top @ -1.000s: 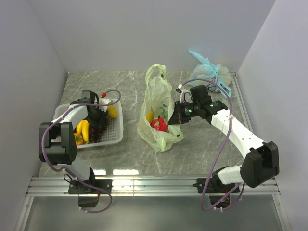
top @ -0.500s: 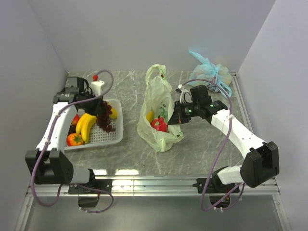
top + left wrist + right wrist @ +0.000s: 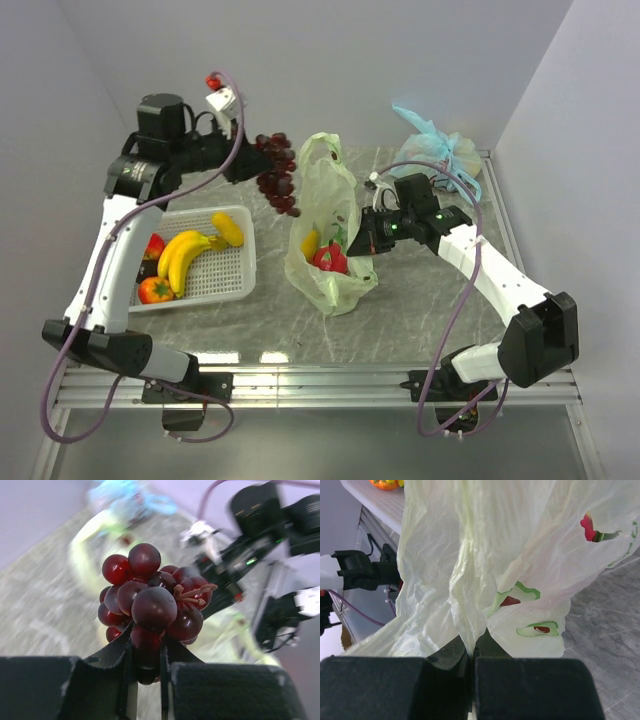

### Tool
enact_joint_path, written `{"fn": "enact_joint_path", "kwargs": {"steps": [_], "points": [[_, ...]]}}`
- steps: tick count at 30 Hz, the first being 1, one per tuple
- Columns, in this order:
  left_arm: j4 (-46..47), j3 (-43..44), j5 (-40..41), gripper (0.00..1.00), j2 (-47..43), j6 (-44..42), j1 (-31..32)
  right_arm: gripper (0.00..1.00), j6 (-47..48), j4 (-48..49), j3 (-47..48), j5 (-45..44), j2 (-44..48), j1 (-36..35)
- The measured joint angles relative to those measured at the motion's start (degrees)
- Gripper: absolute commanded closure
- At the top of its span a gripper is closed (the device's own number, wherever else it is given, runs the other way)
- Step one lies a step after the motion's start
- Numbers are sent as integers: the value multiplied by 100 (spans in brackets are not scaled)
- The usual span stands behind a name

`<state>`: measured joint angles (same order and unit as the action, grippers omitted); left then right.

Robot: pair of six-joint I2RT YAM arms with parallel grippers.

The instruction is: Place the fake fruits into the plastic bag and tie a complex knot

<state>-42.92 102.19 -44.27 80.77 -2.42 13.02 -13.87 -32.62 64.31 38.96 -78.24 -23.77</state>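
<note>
My left gripper (image 3: 250, 160) (image 3: 146, 652) is shut on a dark purple bunch of grapes (image 3: 278, 175) (image 3: 152, 607), held high in the air just left of the plastic bag. The pale yellow-green plastic bag (image 3: 328, 230) (image 3: 485, 565) stands open at mid-table with a red fruit (image 3: 330, 258) and a yellow piece (image 3: 312, 241) inside. My right gripper (image 3: 365, 237) (image 3: 471, 652) is shut on the bag's right edge, a fold of film pinched between its jaws. Bananas (image 3: 185, 254), a yellow fruit (image 3: 228, 229) and a red-orange fruit (image 3: 155, 290) lie in the white basket (image 3: 240, 280).
A light blue tied bag (image 3: 440, 152) sits at the back right by the wall. The white basket lies at the left. Grey walls close in the left, back and right sides. A metal rail (image 3: 320, 378) runs along the near edge.
My left gripper closed on the grapes in the basket, lifted them out and swung up and right toward the bag. The right gripper kept its hold on the bag.
</note>
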Motion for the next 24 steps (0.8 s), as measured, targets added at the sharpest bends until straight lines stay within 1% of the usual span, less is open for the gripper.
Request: {"fn": "enact_joint_path", "kwargs": {"steps": [6, 11, 16, 18, 19, 20, 21, 23, 24], "points": [[1027, 39, -133, 100, 544, 702, 828, 100, -42, -7, 39, 55, 0, 0], [1779, -758, -9, 100, 719, 870, 1224, 100, -50, -24, 52, 98, 0, 7], [2422, -1646, 225, 100, 817, 778, 1346, 100, -197, -42, 52, 339, -4, 133], [2684, -1851, 286, 99, 938, 756, 1364, 100, -245, -42, 52, 415, -35, 192], [2785, -1871, 317, 96, 1019, 756, 1373, 100, -278, -39, 52, 446, -66, 216], [2907, -1873, 334, 90, 1119, 758, 1381, 100, -302, -42, 52, 472, -101, 236], [3016, -1869, 345, 69, 1217, 745, 1384, 100, -310, -42, 52, 494, -129, 249], [3047, -1792, 326, 50, 1384, 616, 1397, 100, -348, -42, 55, 529, -190, 271], [2981, -1731, 308, 37, 1449, 566, 1405, 100, -372, -44, 55, 544, -205, 280]]}}
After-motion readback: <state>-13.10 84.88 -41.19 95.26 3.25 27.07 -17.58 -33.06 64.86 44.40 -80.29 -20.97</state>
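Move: The left hand holds the grapes; the plastic bag's open mouth lies roughly 16 cm to its right, 7 cm ahead and 24 cm below. The dragon fruit in the bag is about 18 cm right, 3 ahead; the yellow fruit 13 cm right, 7 ahead, both some 36 cm below. From the right hand, pinching the bag's edge, the mouth is some 12 cm ahead, 9 left and slightly lower. Left hand swings grapes 12 cm right, then 13 down to the bag, fingers opening; right keeps pinching its edge. ##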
